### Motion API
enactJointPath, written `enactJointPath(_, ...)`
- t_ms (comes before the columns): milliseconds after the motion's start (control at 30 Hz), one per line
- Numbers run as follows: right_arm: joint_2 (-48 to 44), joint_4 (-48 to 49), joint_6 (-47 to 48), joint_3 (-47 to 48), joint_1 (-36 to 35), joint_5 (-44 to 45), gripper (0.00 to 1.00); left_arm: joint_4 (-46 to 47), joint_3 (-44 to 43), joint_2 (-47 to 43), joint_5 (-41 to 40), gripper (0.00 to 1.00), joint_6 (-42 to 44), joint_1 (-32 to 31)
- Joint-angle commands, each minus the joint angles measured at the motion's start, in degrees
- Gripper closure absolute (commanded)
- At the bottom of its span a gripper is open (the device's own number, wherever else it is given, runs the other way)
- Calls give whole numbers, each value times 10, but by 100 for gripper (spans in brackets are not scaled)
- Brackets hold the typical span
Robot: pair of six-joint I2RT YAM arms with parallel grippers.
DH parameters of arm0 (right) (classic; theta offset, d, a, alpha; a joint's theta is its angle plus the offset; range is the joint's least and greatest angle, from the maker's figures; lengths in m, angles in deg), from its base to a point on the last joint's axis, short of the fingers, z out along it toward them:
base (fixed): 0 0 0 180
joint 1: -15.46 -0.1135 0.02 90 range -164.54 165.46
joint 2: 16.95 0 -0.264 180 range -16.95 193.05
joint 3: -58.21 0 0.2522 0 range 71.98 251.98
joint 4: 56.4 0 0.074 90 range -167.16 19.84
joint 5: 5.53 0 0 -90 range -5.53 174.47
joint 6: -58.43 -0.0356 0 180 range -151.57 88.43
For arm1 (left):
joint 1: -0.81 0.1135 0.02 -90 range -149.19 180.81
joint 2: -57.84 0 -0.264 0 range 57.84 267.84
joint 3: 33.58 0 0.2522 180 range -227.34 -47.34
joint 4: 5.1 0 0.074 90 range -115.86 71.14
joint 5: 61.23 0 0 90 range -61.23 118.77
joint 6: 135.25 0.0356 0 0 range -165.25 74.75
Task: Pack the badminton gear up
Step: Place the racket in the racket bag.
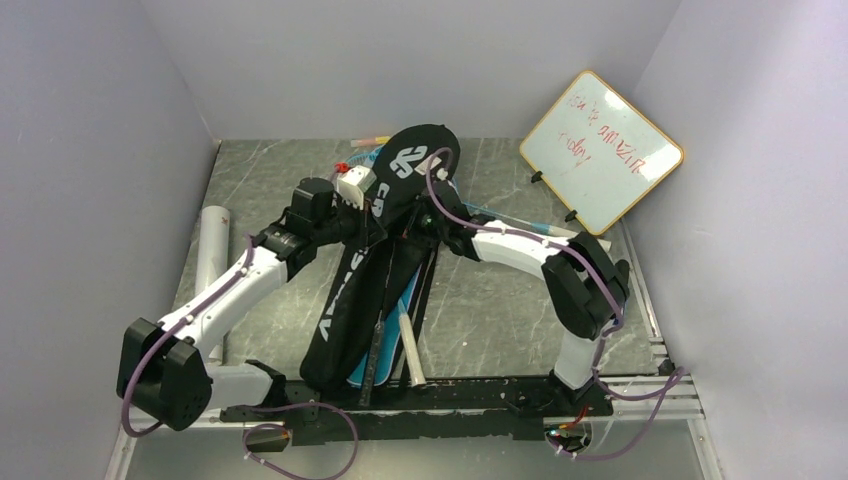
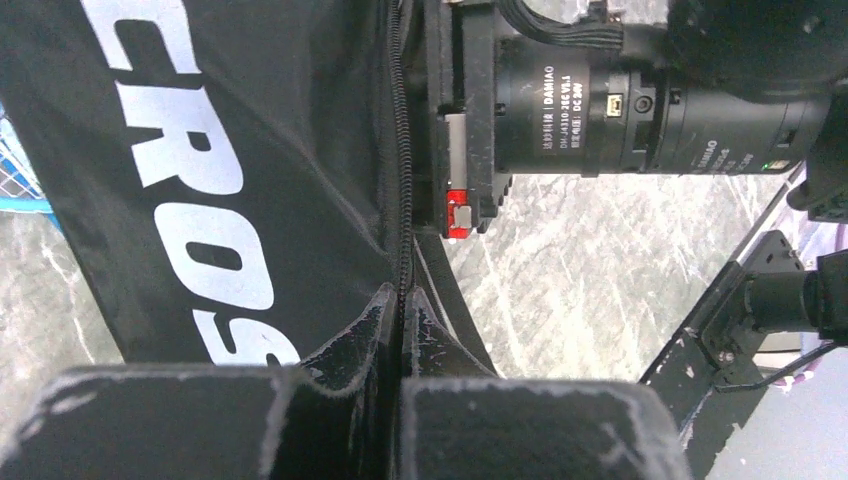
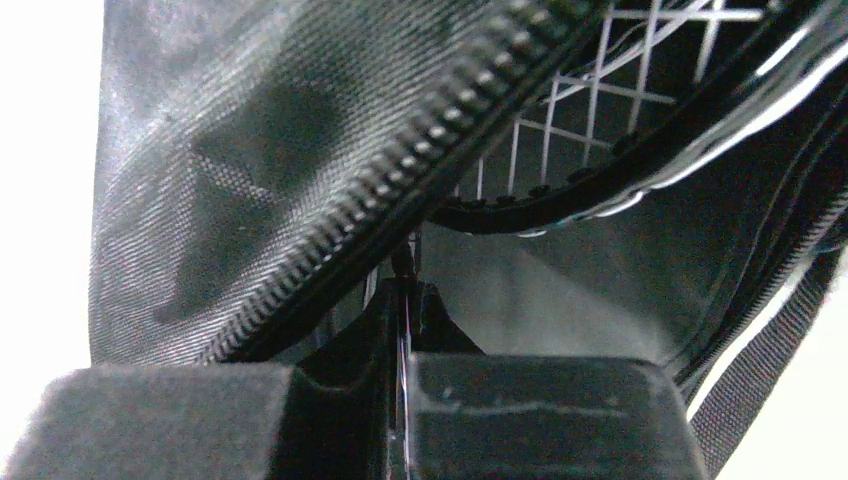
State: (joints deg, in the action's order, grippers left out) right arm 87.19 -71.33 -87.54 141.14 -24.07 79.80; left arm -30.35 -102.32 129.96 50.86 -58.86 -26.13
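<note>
The black bag point(image 1: 400, 170) with white lettering lies lengthwise down the middle of the table, on top of the blue bag point(image 1: 385, 368). My left gripper point(image 2: 403, 305) is shut on the black bag's zip edge point(image 2: 403, 200), near the bag's middle. My right gripper point(image 3: 405, 290) is shut on the thin shaft of the black-handled racket, in the bag's opening. Inside the gaping bag lies a black-framed racket point(image 3: 620, 150) with white strings. A white racket handle point(image 1: 410, 350) and a black one point(image 1: 376, 345) stick out at the near end. No shuttlecocks show.
A long white tube point(image 1: 212, 250) lies along the left wall. An orange-rimmed whiteboard point(image 1: 602, 150) leans at the back right. Markers point(image 1: 368, 142) lie at the far edge. The right arm's wrist motor point(image 2: 600, 100) sits close to my left gripper.
</note>
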Motion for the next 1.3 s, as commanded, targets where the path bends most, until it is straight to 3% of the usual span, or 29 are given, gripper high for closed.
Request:
enactJointPath(0, -63, 154, -60, -60, 15, 100, 100, -16, 2, -28, 50, 95, -42, -4)
enactJointPath(167, -90, 255, -65, -124, 16, 164, 100, -18, -2, -27, 94, 95, -72, -5)
enactJointPath(467, -157, 235, -154, -186, 33, 325, 100, -61, -36, -10, 110, 95, -70, -6)
enactJointPath(633, -158, 235, -164, -187, 33, 350, 100, -59, -46, 18, 148, 95, -82, -13)
enactJointPath(667, -150, 235, -162, -183, 32, 348, 99, -51, -44, 21, 154, 95, -88, -15)
enactJointPath(767, -117, 220, -144, -161, 29, 335, 82, -24, -39, 26, 146, 94, -101, -28)
enactJointPath(833, -103, 222, -147, -166, 29, 321, 72, -21, -39, 30, 124, 86, -91, -36)
enactJointPath(967, -113, 249, -144, -211, 29, 291, 55, -83, -67, 49, 28, 42, -46, -56)
enactJointPath(1100, -126, 166, -147, -201, 29, 252, 43, -143, -94, 55, -102, 13, -6, -80)
enactJointPath(1167, -123, 102, -150, -182, 30, 223, 39, -157, -95, 47, -152, 9, 9, -94)
enactJointPath(1267, -135, 97, -140, -204, 30, 161, 40, -161, -80, 29, -192, 9, 27, -116)
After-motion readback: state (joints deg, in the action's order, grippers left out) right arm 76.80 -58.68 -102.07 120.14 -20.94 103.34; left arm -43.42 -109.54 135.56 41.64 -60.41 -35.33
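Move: The black racket bag, mouth held open, has its middle about 6 cm left of the right hand, 3 cm back and 7 cm below; from the left hand, shut on the bag's zip edge, it is about 3 cm back and 14 cm below, level sideways. The gripped racket's handle lies some 27 cm back and 7 cm left of the right hand, 5 cm lower; the white racket grip some 24 cm back, 2 cm right and 10 cm below. The racket, its head already inside the bag, is carried by the right hand about 7 cm right and 4 cm up, then released as those fingers open; the hand goes on right and sinks 6 cm, having turned some 30 degrees clockwise. The left hand keeps the zip edge while easing back and right, rises slightly, then opens wide and lets go, sinking about 4 cm. ##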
